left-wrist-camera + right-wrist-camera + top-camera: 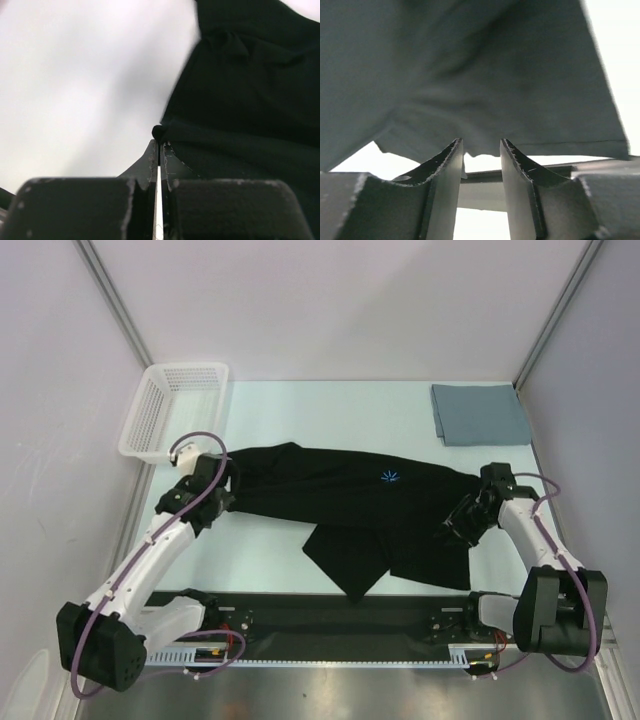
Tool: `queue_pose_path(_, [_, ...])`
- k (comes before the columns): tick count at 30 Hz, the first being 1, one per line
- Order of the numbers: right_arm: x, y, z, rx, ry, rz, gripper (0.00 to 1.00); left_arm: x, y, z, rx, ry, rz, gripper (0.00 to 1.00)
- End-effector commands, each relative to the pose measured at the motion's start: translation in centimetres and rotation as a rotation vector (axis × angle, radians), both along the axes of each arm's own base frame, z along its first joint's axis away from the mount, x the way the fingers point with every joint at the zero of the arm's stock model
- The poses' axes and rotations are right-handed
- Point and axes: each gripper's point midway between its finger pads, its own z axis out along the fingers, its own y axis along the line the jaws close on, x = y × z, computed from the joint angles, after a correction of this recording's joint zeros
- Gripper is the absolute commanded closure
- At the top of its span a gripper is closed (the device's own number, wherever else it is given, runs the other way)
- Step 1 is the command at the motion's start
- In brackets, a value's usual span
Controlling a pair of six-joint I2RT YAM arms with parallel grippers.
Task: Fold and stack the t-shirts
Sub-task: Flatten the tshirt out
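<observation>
The black t-shirt [380,515] lies spread and rumpled across the table, its blue-white starburst mark [390,476] facing up. My left gripper [222,486] is at the shirt's left end. In the left wrist view this gripper [160,145] is shut on a small bunch of the black t-shirt [250,100]. My right gripper [463,520] sits over the shirt's right side. Seen from the right wrist, it [480,143] stands open, with the hem of the black t-shirt [485,75] just at its fingertips [456,150]. The grey-blue t-shirt [480,413] lies folded at the back right.
A white mesh basket [175,410] stands at the back left, close behind the left arm. Pale walls with metal posts close in the table on three sides. A black rail [330,625] runs along the near edge between the arm bases.
</observation>
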Motion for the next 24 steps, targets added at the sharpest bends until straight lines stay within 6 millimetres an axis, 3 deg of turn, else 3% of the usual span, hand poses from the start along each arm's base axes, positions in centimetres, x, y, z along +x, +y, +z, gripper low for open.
queue_pose_path(1, [-1.1,-0.4,-1.0,0.009,0.063,-0.057,0.59,1.0,3.6,-0.4,0.14,-0.005,-0.002,1.0])
queue_pose_path(3, [-0.6,-0.8,-1.4,-0.015,0.051,-0.044,0.6,1.1,5.4,-1.6,0.13,0.035,0.059,1.0])
queue_pose_path(6, [-0.4,-1.6,-2.2,-0.066,0.071,-0.034,0.61,1.8,7.4,-1.8,0.163,0.056,0.095,1.0])
queue_pose_path(8, [-0.4,-1.4,-3.1,-0.065,0.099,-0.007,0.61,2.4,7.0,-2.2,0.13,0.063,0.047,1.0])
queue_pose_path(11, [1.3,-0.1,-3.7,-0.049,0.045,0.052,0.62,3.3,5.3,-2.5,0.071,0.071,-0.061,1.0])
queue_pose_path(13, [3.5,0.7,-3.5,-0.065,-0.018,0.08,0.62,3.5,4.4,-2.5,0.041,0.049,-0.104,1.0])
queue_pose_path(17, [5.8,2.1,-5.5,-0.08,0.038,0.126,0.63,3.4,1.9,-2.5,-0.059,0.002,-0.218,1.0])
queue_pose_path(20, [9.1,3.3,-5.1,-0.096,-0.016,0.152,0.63,3.0,1.6,-2.4,-0.07,0.008,-0.233,1.0])
queue_pose_path(22, [10.6,4.1,-6.1,-0.093,-0.013,0.181,0.63,2.6,1.9,-2.6,-0.071,0.023,-0.221,1.0])
queue_pose_path(23, [12.7,4.7,-5.1,-0.087,-0.05,0.193,0.63,2.5,2.1,-2.5,-0.073,0.025,-0.212,1.0])
queue_pose_path(24, [13.1,5.2,-5.7,-0.068,-0.027,0.209,0.63,2.3,2.5,-2.6,-0.081,0.034,-0.196,1.0])
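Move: The left hand already pinches the shirt's left corner some 13 cm above the table. From it the blue star print lies about 20 cm ahead and 44 cm to the right, and the rumpled far edge about 30 cm ahead and 13 cm right. From the half-open right hand, the star is about 25 cm ahead and 14 cm left, the shirt's far-right corner 25 cm ahead and 13 cm right. The near-right hem corner is 12 cm back and 4 cm right. All of these are about 6 cm below the right hand. Keeping its pinch on the shirt's left corner, the left hand pulls about 6 cm left while sinking, then eases back right some 4 cm, a little forward, turning slightly clockwise. The right hand, half open, sinks nearly 6 cm until its tips meet the cloth, then runs forward over the shirt and a little left, towards its far-right edge. ##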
